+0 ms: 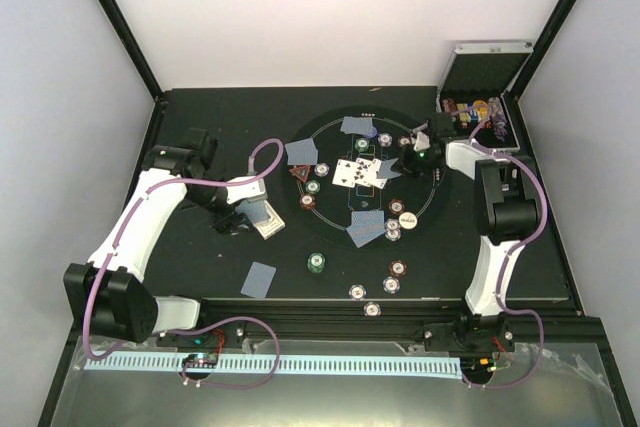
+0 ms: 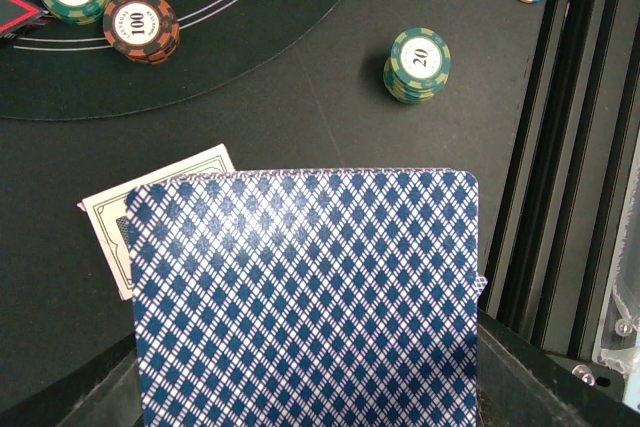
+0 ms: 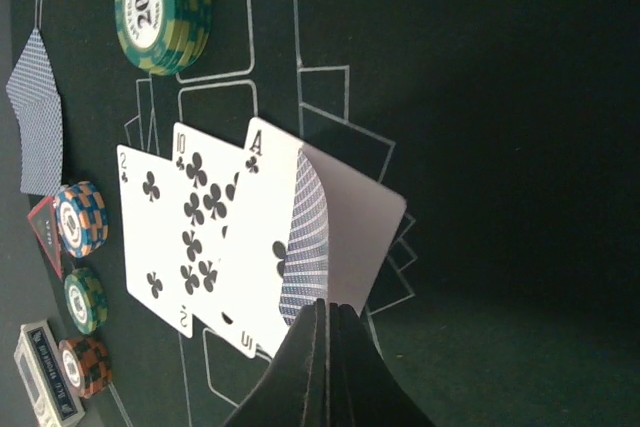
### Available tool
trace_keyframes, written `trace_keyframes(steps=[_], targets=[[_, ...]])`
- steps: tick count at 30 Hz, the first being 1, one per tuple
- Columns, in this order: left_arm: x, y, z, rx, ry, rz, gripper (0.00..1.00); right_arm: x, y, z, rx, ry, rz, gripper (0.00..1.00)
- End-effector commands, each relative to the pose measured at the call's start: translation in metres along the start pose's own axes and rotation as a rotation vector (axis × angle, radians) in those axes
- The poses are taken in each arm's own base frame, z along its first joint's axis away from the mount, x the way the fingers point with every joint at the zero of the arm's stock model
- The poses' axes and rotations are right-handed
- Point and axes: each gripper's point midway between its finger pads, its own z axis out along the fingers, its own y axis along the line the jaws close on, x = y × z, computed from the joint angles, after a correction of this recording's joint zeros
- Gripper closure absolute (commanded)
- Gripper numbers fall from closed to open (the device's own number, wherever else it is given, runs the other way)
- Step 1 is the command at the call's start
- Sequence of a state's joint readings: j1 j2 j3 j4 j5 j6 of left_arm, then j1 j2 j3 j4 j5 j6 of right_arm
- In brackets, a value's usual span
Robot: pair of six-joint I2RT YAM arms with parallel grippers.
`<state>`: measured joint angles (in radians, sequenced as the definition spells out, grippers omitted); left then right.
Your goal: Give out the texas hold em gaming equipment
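Note:
My left gripper [image 1: 250,215] hovers left of the round mat [image 1: 325,132], shut on a deck of blue-backed playing cards [image 2: 305,297] that hides its fingers. A pale printed box [image 2: 165,197] sticks out under the deck. My right gripper [image 3: 325,307] is shut on one playing card [image 3: 340,237], bent and standing on edge beside three face-up clubs [image 3: 200,237] at the mat's middle [image 1: 358,172]. Face-down pairs [image 1: 355,126] [image 1: 302,153] [image 1: 366,227] lie on the mat, and another [image 1: 261,279] off it. A white button [image 1: 408,218] and a red triangular marker [image 1: 298,171] lie on the mat.
Poker chips lie scattered: a green stack [image 2: 418,62] [image 1: 317,263], red-brown [image 2: 140,25], green [image 3: 160,9], and several near the front rail [image 1: 372,309]. The open silver case [image 1: 480,87] with chip rolls stands at the back right, behind the right arm.

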<state>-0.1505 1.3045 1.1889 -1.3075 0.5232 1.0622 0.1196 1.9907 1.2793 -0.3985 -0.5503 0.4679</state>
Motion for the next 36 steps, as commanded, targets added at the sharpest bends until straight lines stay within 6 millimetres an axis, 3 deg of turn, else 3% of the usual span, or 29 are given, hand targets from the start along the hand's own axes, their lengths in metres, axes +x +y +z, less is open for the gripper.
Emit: trace_keyframes(steps=[1,5,10,14,22,26,34,36], targets=[[-0.006,0.001,-0.007,-0.019,-0.021,0.017,0.98,-0.010,-0.014,-0.004,0.048,-0.009,-0.015,0.99],[-0.005,0.003,-0.006,-0.021,-0.019,0.018,0.98,-0.013,-0.023,-0.002,0.088,0.010,-0.031,0.99],[-0.005,0.003,-0.006,-0.023,-0.015,0.019,0.98,-0.011,-0.034,-0.004,0.162,0.040,-0.055,0.71],[-0.006,0.002,-0.007,-0.023,-0.019,0.022,0.98,-0.017,-0.032,-0.023,0.219,0.008,-0.072,0.56],[-0.009,0.000,-0.008,-0.013,-0.033,0.022,0.98,-0.018,-0.015,-0.065,0.282,-0.093,-0.082,0.48],[-0.009,0.000,-0.008,-0.011,-0.034,0.021,0.98,0.009,0.036,-0.069,0.174,-0.110,-0.149,0.41],[-0.013,-0.001,-0.007,0.003,-0.055,0.014,0.99,0.123,0.196,-0.057,-0.324,-0.014,-0.248,0.29],[-0.013,-0.002,-0.006,0.009,-0.061,0.010,0.98,0.145,0.223,-0.053,-0.411,0.024,-0.253,0.28]])
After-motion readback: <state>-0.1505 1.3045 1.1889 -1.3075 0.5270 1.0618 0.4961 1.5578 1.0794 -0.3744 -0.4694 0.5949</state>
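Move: The right hand pinches a curled card low over the board; the bare spot for it is nearly under the fingers, 3 cm down, just right of the ace of clubs, whose middle is about 5 cm to the hand's left. The two of clubs lies some 14 cm left, the green chip stack about 7 cm ahead and 10 cm left, the orange chips roughly 10 cm back. From the left hand the spot is some 21 cm ahead, 35 cm right and 16 cm down. Draw the right hand about 4 cm to the right, away from the ace of clubs, sinking slightly and tipping the hand over some 10 degrees, and open the fingers on the way to let go of the curled card. Then lift the open gripper clear and sweep it quickly left and back, about 16 cm left and 11 cm back, towards the left hand, which keeps holding the deck still. ##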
